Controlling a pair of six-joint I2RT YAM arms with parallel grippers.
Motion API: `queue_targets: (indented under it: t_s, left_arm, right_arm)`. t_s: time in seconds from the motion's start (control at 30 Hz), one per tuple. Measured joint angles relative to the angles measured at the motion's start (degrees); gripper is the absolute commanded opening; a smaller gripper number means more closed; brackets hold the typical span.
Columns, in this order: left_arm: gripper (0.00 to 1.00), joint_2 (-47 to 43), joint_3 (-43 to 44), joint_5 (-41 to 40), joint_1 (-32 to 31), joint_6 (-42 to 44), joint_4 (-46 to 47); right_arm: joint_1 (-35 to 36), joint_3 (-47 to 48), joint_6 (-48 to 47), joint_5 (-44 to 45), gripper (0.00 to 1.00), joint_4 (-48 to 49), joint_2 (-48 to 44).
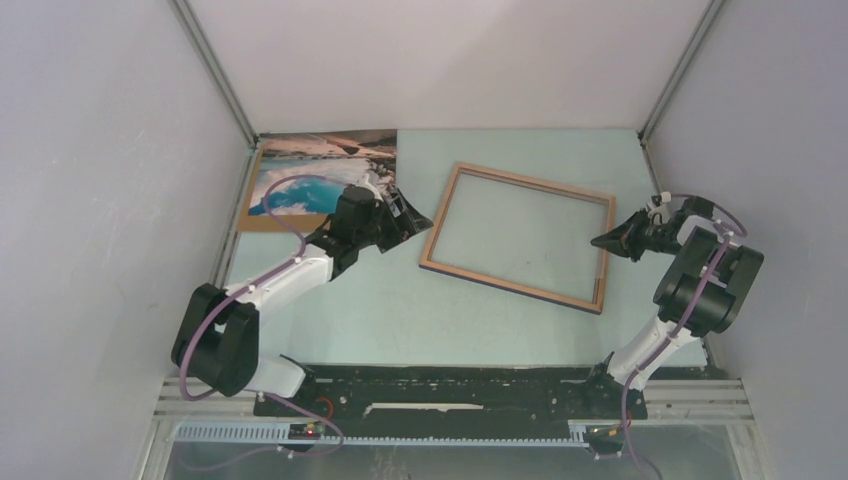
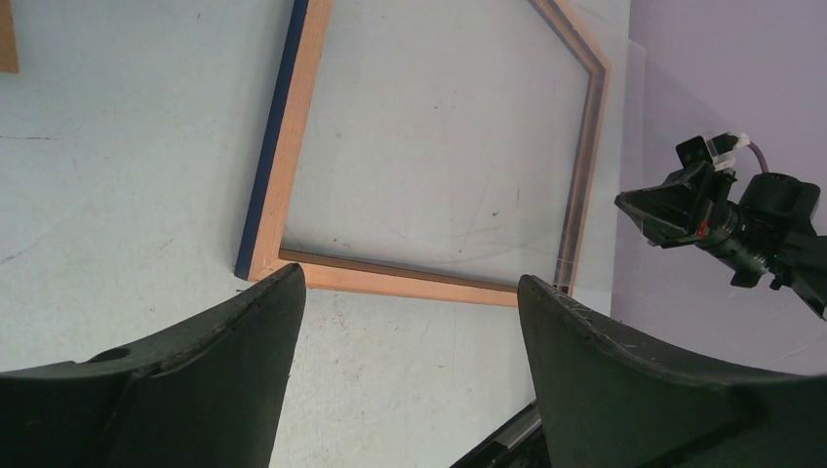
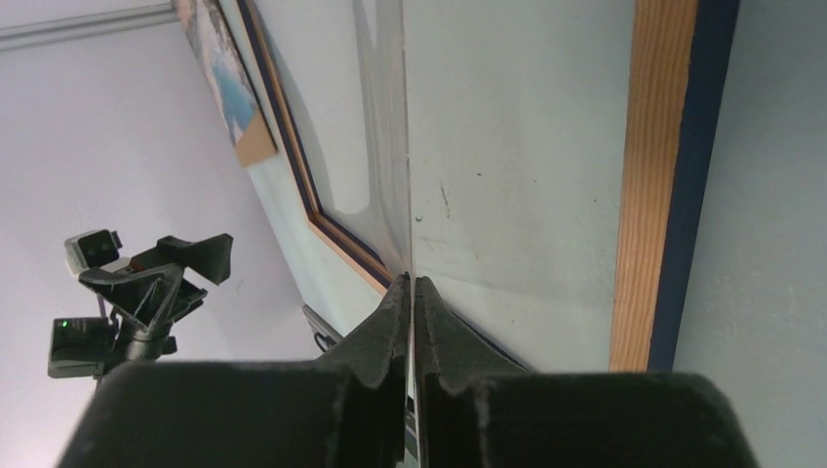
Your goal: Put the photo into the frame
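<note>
The photo (image 1: 320,170), a landscape print, lies face up at the back left on a brown backing board (image 1: 262,222). The frame (image 1: 530,181) lies flat mid-table, its light wood face up and a navy edge showing (image 2: 293,146). My left gripper (image 1: 412,212) hovers between the photo and the frame's left side. It is open and empty (image 2: 410,275). My right gripper (image 1: 597,241) sits at the frame's right edge. In the right wrist view it is shut (image 3: 412,281) on the thin edge of the clear pane (image 3: 404,175), which runs away from the fingers edge-on.
White enclosure walls close in the back and both sides, with metal posts in the corners (image 1: 215,70). A black rail (image 1: 450,385) carrying the arm bases runs along the near edge. The backing board's corner (image 2: 8,39) shows in the left wrist view.
</note>
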Motion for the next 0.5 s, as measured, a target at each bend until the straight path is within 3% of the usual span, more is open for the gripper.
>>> queue_targets:
  t_s: [0.23,0.5]
  left_arm:
    - [0.85,0.0,0.0,0.0,0.0,0.4,-0.1]
    - [0.79,4.9,4.0,-6.3,-0.5,4.4,-4.1]
  right_arm:
    - [-0.3,-1.7,1.8,-2.3,0.31,2.2,0.0]
    - [0.3,-2.2,2.4,-1.1,0.33,2.9,-0.3]
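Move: The right hand pinches the right edge of the clear sheet, some 6 cm above the table; the frame's right bar lies about 4 cm to its right and 1 cm back, the frame's middle about 14 cm left and 1 cm ahead. For the empty left hand, the photo lies about 12 cm ahead, 20 cm left and 11 cm below; the frame's left bar is some 3 cm ahead and 5 cm to its right. The pinch on the clear sheet's right edge ends as the right fingers part from shut to about a third open, the hand staying almost in place over the frame's right side. After a short wait the wide-open left hand starts down about 2.5 cm, also forward and slightly left towards the photo, its left side rolling up some 10 degrees. ##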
